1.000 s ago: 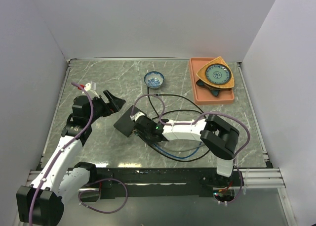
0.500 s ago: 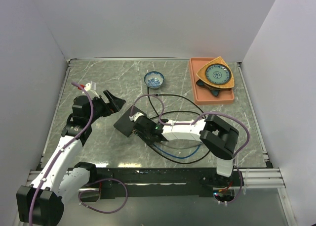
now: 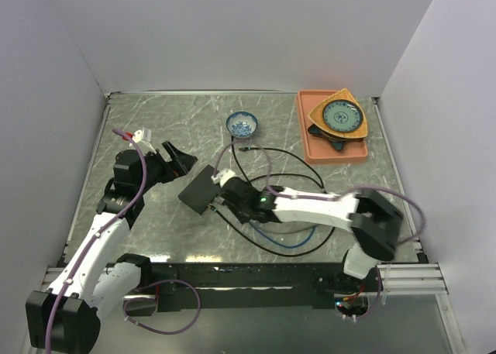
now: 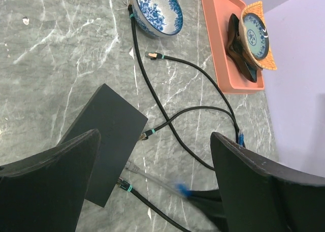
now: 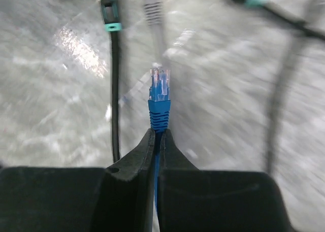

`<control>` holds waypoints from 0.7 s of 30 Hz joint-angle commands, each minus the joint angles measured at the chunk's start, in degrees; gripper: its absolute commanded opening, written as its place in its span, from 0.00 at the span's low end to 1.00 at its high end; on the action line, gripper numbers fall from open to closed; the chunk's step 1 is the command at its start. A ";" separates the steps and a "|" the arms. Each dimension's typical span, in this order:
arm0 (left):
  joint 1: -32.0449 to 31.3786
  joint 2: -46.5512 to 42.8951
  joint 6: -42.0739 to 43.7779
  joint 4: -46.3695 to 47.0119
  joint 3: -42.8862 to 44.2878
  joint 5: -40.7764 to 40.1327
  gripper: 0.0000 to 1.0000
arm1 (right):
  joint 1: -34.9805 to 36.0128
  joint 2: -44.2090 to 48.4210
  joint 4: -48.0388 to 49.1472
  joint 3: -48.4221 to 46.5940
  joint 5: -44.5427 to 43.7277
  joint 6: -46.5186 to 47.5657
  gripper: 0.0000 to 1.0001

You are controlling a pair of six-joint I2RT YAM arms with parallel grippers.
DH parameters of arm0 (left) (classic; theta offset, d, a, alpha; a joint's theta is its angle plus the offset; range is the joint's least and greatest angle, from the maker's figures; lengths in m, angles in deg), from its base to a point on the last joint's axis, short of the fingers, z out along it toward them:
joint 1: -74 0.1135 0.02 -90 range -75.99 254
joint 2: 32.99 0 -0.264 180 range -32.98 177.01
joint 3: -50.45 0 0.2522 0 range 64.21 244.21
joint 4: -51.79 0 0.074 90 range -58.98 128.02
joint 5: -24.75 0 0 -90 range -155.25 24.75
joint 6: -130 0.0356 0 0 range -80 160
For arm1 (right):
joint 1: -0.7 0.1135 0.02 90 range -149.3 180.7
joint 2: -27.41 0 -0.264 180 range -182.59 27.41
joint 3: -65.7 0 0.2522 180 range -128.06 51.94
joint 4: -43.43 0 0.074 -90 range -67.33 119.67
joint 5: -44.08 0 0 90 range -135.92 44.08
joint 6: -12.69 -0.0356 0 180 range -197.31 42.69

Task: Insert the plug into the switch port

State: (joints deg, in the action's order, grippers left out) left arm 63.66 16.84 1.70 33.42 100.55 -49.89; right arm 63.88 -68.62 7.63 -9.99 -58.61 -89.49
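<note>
The switch (image 3: 201, 190) is a flat black box left of the table's centre; it also shows in the left wrist view (image 4: 109, 140). Two black cables with teal bands and a grey plug (image 4: 133, 167) meet its near long edge. My right gripper (image 5: 157, 133) is shut on a blue plug (image 5: 159, 97), which points at that edge a short way from it. In the top view the right gripper (image 3: 231, 194) is just right of the switch. My left gripper (image 3: 175, 159) is open and empty, up and left of the switch, with wide fingers (image 4: 51, 181).
A blue-and-white bowl (image 3: 242, 125) stands behind the switch. An orange tray (image 3: 314, 149) holding plates sits at the back right. Black cables (image 3: 271, 156) loop over the table centre, one with a loose plug (image 4: 152, 55). A blue cable (image 3: 283, 243) trails near the front edge.
My right arm has swung its elbow out to the right, and its gripper with the blue plug has shifted slightly right by the switch. The left arm has not moved.
</note>
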 commanded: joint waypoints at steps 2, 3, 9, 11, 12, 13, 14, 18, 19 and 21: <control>-0.11 0.19 0.43 1.35 1.28 0.55 0.96 | -0.60 21.38 -0.72 2.25 -11.20 1.55 0.00; -0.11 0.45 0.42 1.44 1.28 0.73 0.96 | -0.51 27.50 -0.98 2.86 -12.18 1.72 0.00; -0.11 1.24 -0.28 3.19 0.75 1.43 0.96 | -0.51 51.06 -1.24 3.75 -19.82 4.89 0.00; -0.11 1.50 -0.46 3.46 0.66 1.78 0.96 | -0.51 55.75 -2.04 3.40 -20.80 5.94 0.00; -0.11 1.85 -0.37 3.37 0.84 1.87 0.96 | -0.42 59.78 -2.39 2.79 -21.84 6.21 0.00; -0.11 1.94 -0.37 3.37 0.93 1.70 0.96 | -0.51 61.64 -2.91 2.52 -21.85 6.12 0.00; -0.11 2.03 -0.45 3.46 0.93 1.78 0.96 | -0.42 63.32 -2.92 2.43 -22.38 6.38 0.00; -0.11 2.38 -1.07 4.16 0.23 2.31 0.96 | -0.42 70.00 -1.34 3.04 -23.26 8.05 0.00; -0.11 2.56 -1.16 4.16 0.23 2.66 0.96 | -0.42 70.19 -1.68 2.87 -23.52 8.58 0.00; -0.11 3.00 -1.25 4.16 0.40 2.93 0.96 | -0.42 68.44 -3.00 2.26 -23.61 8.76 0.00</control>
State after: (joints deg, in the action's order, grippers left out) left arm 63.66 19.26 1.37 34.69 100.55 -49.00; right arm 63.66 2.04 6.18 -7.09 -80.12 -82.98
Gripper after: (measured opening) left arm 0.963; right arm 0.027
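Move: The blue plug is already gripped by the right hand, close above the table. From that hand the switch is some 9 cm left and 7 cm ahead, about 4 cm lower. At its near edge the front black plug is roughly 6 cm left and 2 cm ahead of the hand, the rear black plug about 7 cm ahead and 1 cm left. From the left hand the switch is about 4 cm right, 2 cm back and 19 cm below. Swing the right gripper fast, high up and away from the switch, keeping the blue plug pinched: raise it about 35 cm, carrying it to the right by some 22 cm, mostly in the later part of the lift. Tip the wrist up as it rises, so the steeply down-pointing fingers end near level, pointing forward and left. ##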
